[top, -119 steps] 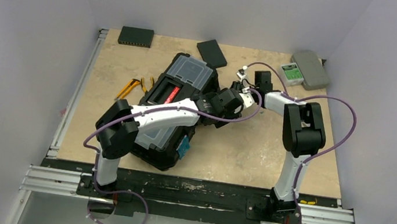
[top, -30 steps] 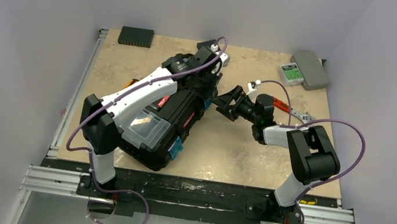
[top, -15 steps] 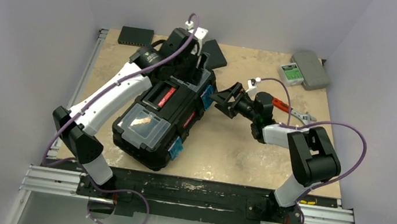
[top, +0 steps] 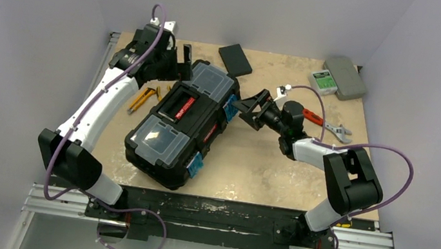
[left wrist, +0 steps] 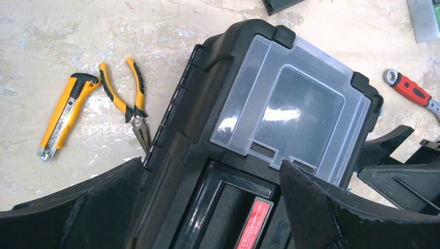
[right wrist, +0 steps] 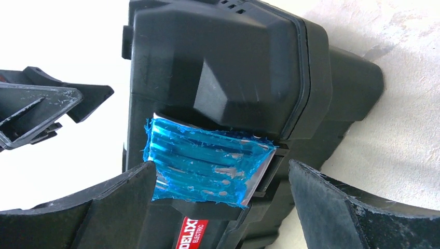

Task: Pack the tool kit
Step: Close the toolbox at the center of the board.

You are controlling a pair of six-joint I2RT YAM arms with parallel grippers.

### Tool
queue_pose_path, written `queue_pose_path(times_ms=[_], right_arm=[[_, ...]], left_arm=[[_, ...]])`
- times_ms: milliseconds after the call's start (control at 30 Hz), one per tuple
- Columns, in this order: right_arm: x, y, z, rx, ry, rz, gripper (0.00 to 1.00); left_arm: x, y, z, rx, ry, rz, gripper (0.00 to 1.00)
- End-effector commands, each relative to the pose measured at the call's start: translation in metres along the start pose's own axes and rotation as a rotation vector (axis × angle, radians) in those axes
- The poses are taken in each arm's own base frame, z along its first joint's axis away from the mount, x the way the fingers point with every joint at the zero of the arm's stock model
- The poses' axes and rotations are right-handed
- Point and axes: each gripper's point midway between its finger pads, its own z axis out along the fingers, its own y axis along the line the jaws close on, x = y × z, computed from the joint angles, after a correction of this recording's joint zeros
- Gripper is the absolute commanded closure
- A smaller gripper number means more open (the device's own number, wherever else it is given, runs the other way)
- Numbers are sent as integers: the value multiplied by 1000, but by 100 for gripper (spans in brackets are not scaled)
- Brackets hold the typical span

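Note:
The tool kit's black toolbox (top: 172,132) lies slantwise mid-table with its lid down, showing two clear lid compartments (left wrist: 290,111) and a red label (left wrist: 254,223) on the handle. My left gripper (top: 175,61) hangs open over the box's far end, its jaws wide above the handle (left wrist: 210,171), holding nothing. My right gripper (top: 252,111) is open at the box's right side, with the blue-filmed latch (right wrist: 207,161) between its spread fingers (right wrist: 220,171). Yellow pliers (left wrist: 129,98) and a yellow knife (left wrist: 65,116) lie left of the box. A red-handled wrench (top: 325,124) lies to the right.
A flat grey case (top: 347,77) with a green-labelled item (top: 323,80) beside it sits at the back right corner. A thin black rectangular device (top: 235,59) lies behind the toolbox. Rails run along the table's left and near edges.
My left arm has swung from lying across the toolbox to its far left end, and its gripper has opened wide. The right gripper has stayed by the blue latch.

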Motion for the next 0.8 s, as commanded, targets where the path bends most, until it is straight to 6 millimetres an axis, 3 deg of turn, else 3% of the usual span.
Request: queue_pose_path(times_ms=[0, 233, 467, 767], right_arm=[[-11, 12, 7, -17, -36, 5, 1], [-9, 1, 7, 34, -32, 19, 1], [-9, -2, 6, 55, -36, 19, 7], [-9, 17, 5, -2, -33, 18, 2]], left_arm=[[-13, -15, 9, 110, -37, -43, 0], [-3, -6, 33, 157, -12, -91, 0], [11, -2, 52, 164, 52, -75, 1], [29, -3, 67, 189, 121, -74, 4]])
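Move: The left hand hangs over the toolbox's hinge side; the far clear lid lies about 4 cm ahead, 9 cm right and 7 cm below it. The handle is roughly 5 cm back, 2 cm right and 8 cm below; pliers lie some 3 cm ahead and 7 cm left, down on the table. From the right hand, the blue-taped far latch is about 1 cm ahead and 4 cm left, near level; the near latch is some 21 cm back and 12 cm left. The open left hand sinks about 6 cm, easing forward towards the far lid, while the open right lowers 2 cm. ##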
